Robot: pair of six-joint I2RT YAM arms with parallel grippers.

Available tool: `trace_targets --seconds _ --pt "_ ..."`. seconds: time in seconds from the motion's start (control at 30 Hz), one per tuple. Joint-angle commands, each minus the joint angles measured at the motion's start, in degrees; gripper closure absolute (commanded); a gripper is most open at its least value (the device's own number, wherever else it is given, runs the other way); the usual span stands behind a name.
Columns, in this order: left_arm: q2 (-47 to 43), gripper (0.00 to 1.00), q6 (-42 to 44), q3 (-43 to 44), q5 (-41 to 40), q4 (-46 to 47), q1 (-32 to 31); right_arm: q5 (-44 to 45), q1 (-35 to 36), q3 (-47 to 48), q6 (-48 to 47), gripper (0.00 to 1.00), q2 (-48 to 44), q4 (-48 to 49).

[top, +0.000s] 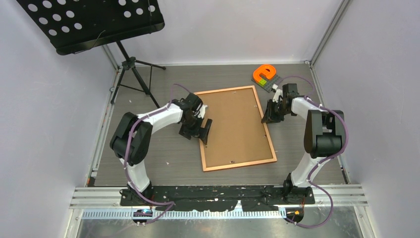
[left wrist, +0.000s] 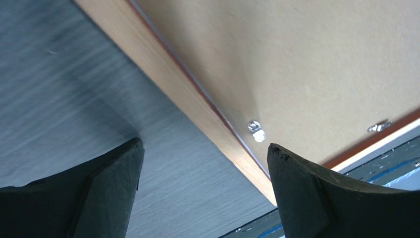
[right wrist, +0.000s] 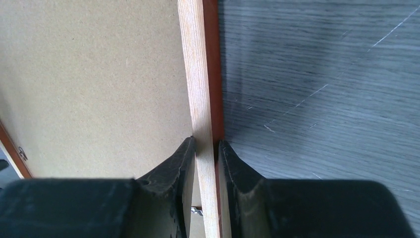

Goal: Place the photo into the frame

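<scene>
The frame [top: 240, 165] lies back up in the middle of the table, its thin orange-brown border around a plain brown backing board [top: 235, 126]. The photo is out of view. My left gripper [top: 198, 133] stands open at the frame's left edge; in the left wrist view the frame's border [left wrist: 173, 84] and a small metal clip [left wrist: 256, 131] lie ahead of the wide-apart left gripper [left wrist: 204, 145], with nothing held. My right gripper [top: 270, 116] is shut on the frame's right rail [right wrist: 195, 74], which runs between the jaws of the right gripper [right wrist: 206, 141].
An orange block on a small grey plate [top: 264, 74] sits at the back right, close to the frame's far corner. A black music stand [top: 94, 25] on a tripod stands at the back left. Pale walls enclose the table on three sides.
</scene>
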Motion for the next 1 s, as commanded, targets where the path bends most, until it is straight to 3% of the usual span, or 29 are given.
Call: trace_targets --seconds 0.0,0.3,0.97 --pt "-4.6 0.07 -1.2 -1.2 -1.9 2.8 -2.7 -3.9 -0.4 0.6 3.5 0.94 -0.6 3.9" --pt "-2.7 0.18 -1.7 -1.1 -3.4 3.8 -4.1 -5.0 -0.4 0.1 3.1 0.94 -0.7 4.3" --pt "-1.0 0.29 -1.5 -3.2 -10.3 6.1 -7.8 -6.0 -0.5 -0.1 2.3 0.94 -0.6 4.3"
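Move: The small metal clip by the frame's left rail sits just beyond the left gripper's right finger, about 4 cm right, 3 cm back and 2 cm below the hand. That rail passes between the open fingers, roughly 1 cm right of the hand. A second clip by the near rail lies about 17 cm right and 11 cm back. From the right gripper, which already grips the right rail, the first clip is some 29 cm left and 12 cm back. Bring the left gripper towards the clip by the left rail, about 1.5 cm right and 1 cm back: rise slightly, then sink some 1.5 cm beside the clip while the fingers close about a quarter of the way and the wrist tilts a little. Keep the right gripper's pinch on the right rail as it eases half a centimetre left. ##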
